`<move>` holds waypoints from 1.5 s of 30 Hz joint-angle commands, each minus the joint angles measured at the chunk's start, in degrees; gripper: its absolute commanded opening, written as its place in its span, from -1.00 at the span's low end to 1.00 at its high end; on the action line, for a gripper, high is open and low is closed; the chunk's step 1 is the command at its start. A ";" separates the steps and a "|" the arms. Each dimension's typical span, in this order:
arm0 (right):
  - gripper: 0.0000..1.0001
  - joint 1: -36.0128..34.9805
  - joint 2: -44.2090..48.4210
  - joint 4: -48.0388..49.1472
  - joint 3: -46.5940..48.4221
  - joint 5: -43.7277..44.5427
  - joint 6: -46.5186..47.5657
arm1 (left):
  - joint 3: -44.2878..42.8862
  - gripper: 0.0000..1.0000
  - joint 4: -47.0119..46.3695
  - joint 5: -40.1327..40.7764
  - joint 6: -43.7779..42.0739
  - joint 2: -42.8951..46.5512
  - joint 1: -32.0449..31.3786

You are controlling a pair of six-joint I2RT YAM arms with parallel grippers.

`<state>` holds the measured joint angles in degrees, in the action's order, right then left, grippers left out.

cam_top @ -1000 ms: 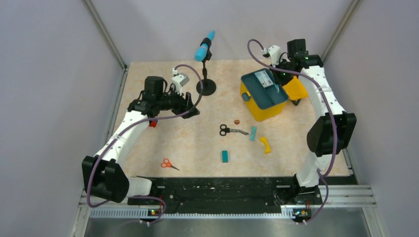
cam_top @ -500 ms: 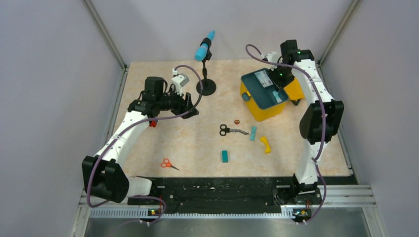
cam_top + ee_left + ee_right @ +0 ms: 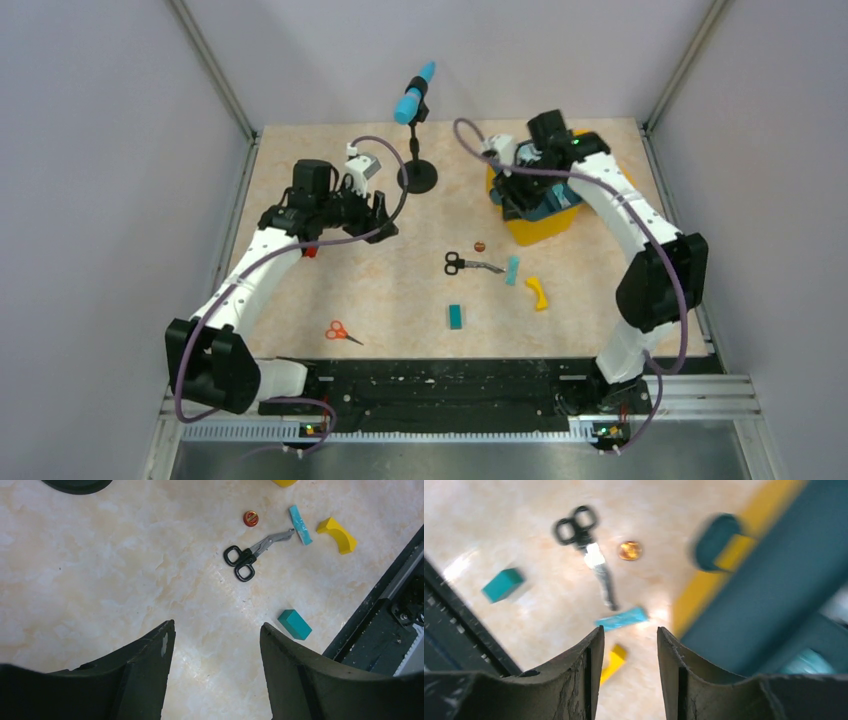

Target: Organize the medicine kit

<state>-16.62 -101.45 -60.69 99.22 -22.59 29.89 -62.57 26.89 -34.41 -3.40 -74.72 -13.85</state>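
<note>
The medicine kit (image 3: 541, 226), a yellow box with a dark teal rim, stands at the back right, and my right arm covers much of it. In the right wrist view its teal rim (image 3: 774, 580) and handle (image 3: 716, 540) fill the right side, blurred. My right gripper (image 3: 515, 195) (image 3: 628, 630) hangs open over the kit's left edge with nothing between its fingers. My left gripper (image 3: 385, 218) (image 3: 216, 625) is open and empty above bare table at the left.
Black scissors (image 3: 465, 264), a small round cap (image 3: 480, 246), a teal strip (image 3: 512, 270), a yellow curved piece (image 3: 538, 293) and a teal block (image 3: 455, 317) lie mid-table. Orange scissors (image 3: 340, 331) lie front left. A microphone stand (image 3: 417, 177) is at the back.
My right arm has swung left and forward from over the kit's back right part to over its left edge, and its jaws have opened. The left arm has barely moved.
</note>
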 commanded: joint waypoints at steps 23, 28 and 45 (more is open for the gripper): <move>-0.30 -12.34 7.82 31.74 -39.17 20.79 -35.56 | 4.53 0.36 -0.24 4.43 -1.47 5.12 3.45; -0.32 -12.37 5.41 31.99 -39.46 22.39 -36.18 | 4.49 0.35 -0.61 4.27 -1.32 5.03 3.95; -0.89 -12.37 1.72 30.83 -41.23 30.44 -39.09 | 5.17 0.36 -2.14 3.74 -0.33 4.56 4.97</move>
<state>-29.02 -98.08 -29.17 58.85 5.15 -7.70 -57.54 27.40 -30.11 -4.21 -71.59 -9.15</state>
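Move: The teal packet lies about 7 cm back from the right hand, 1 cm to its right and 18 cm below. The shears are about 6 cm back and 8 cm left, and the small red tin is about 1 cm back and 6 cm left. The yellow curved piece is some 12 cm back and 6 cm right; the yellow box's middle is 9 cm ahead and 6 cm right. From the left hand, the packet is about 26 cm right, 2 cm back and 18 cm below. The right hand swings quickly back from beside the yellow box, veering left and then back right, and sinks some 17 cm in all onto the teal packet, while the wrist ends about 30 degrees clockwise and the part-open fingers narrow until their tips close on the packet near its middle. The empty left hand meanwhile drifts about 4 cm left and a little down, away from the packet, its fingers staying open. ##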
